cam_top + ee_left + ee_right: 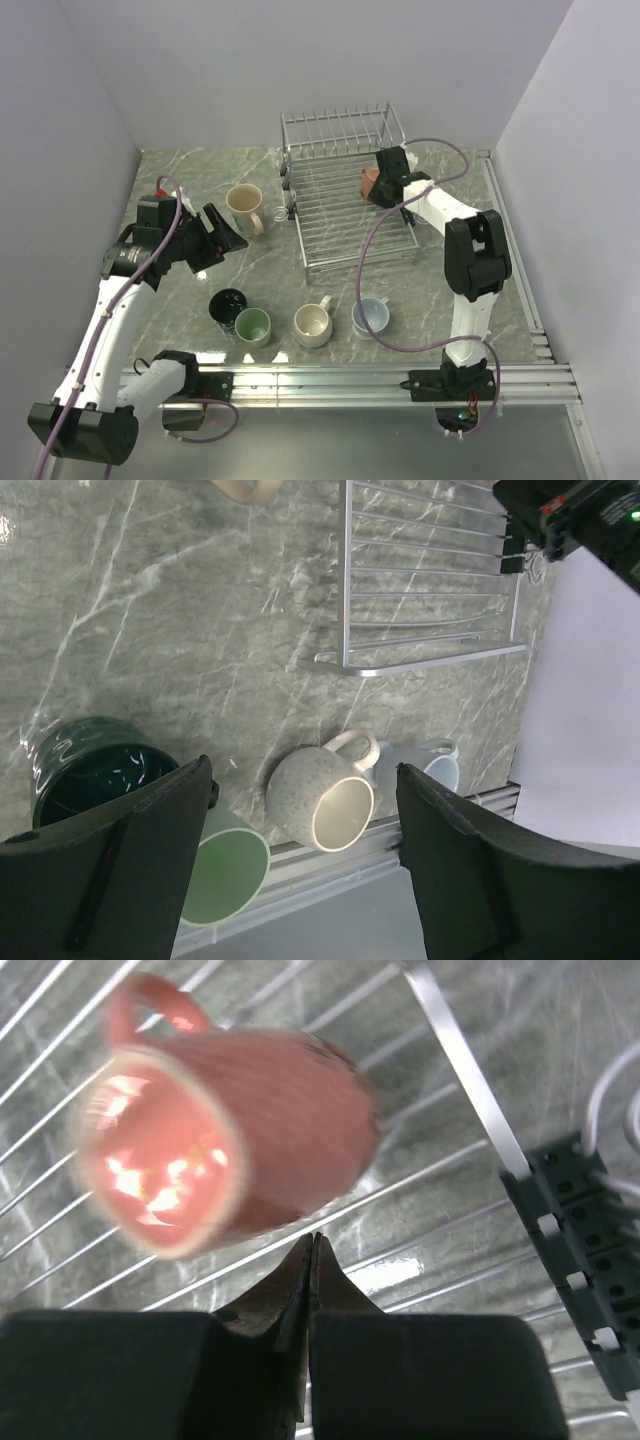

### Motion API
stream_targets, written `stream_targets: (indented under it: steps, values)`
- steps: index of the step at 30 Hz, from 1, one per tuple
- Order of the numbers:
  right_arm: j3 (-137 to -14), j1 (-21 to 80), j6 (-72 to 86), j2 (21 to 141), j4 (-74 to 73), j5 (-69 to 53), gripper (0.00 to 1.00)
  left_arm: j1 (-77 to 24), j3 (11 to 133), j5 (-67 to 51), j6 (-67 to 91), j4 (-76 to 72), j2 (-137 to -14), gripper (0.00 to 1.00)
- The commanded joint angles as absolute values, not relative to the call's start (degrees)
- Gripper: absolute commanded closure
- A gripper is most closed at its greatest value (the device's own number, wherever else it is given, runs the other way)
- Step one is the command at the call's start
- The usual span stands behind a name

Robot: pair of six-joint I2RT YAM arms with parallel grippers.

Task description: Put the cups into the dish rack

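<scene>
The small reddish-brown mug point(370, 182) lies on its side on the grid base of the silver wire dish rack point(340, 262). In the right wrist view the mug point(260, 1120) is blurred, its mouth towards the camera. My right gripper point(313, 1245) is shut and empty, its tips right beside the mug; it also shows in the top view point(382, 190). My left gripper point(228, 232) is open and empty, above the table beside the tall cream mug point(244, 205). The dark teal point(228, 305), light green point(253, 326), beige point(312, 323) and pale blue-white point(371, 316) mugs stand in a row near the front.
In the left wrist view the teal mug point(90, 770), green mug point(225, 870), beige mug point(320, 800) and pale blue mug point(440, 770) lie below the open fingers, with the rack's front corner point(420, 660) beyond. Grey walls enclose the table. A metal rail point(330, 380) runs along the front edge.
</scene>
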State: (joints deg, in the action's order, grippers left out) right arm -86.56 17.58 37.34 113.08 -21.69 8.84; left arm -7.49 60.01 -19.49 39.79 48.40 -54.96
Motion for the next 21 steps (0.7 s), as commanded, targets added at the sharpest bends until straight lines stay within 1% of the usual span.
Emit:
stream_targets:
  steps: [1,5,10,21]
  values:
    - [-84.28,17.05,44.54,111.08,-14.15,12.91,1.00,-7.65,63.28,-19.07,38.76,48.51,-54.58,0.20]
    - [-86.31,17.14,47.11,113.99,-13.28,15.38,1.00,-7.65,64.33,-19.34,38.50,49.74,-55.19,0.20]
    - [-87.01,17.05,48.60,115.22,-7.22,14.15,1.00,-7.65,64.42,-18.72,38.15,51.76,-54.58,0.20]
    - [-97.29,16.96,50.89,123.13,-9.84,14.59,1.00,-7.65,64.07,-17.05,38.32,55.46,-51.51,0.20]
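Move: The coral mug lies on its side on the rack's wires, its middle about 5 cm ahead of the closed right fingertips, 1 cm to their left and roughly level. The raised back tier's front rail is some 12 cm ahead, 6 cm left and 5 cm higher; the rack's black side clips sit about 8 cm right, 4 cm back and slightly below. From the left gripper the mug is roughly 28 cm ahead, 32 cm right and 14 cm lower. Keep the right gripper shut, dip it about 1 cm, then drive it forward some 7 cm, regaining the lost height, so the fingertips push the coral mug's near lower side along the wires towards the raised back tier. As you go, tip the fingers up a little, let the hand's left side rise and swing it clockwise about 10 degrees. ##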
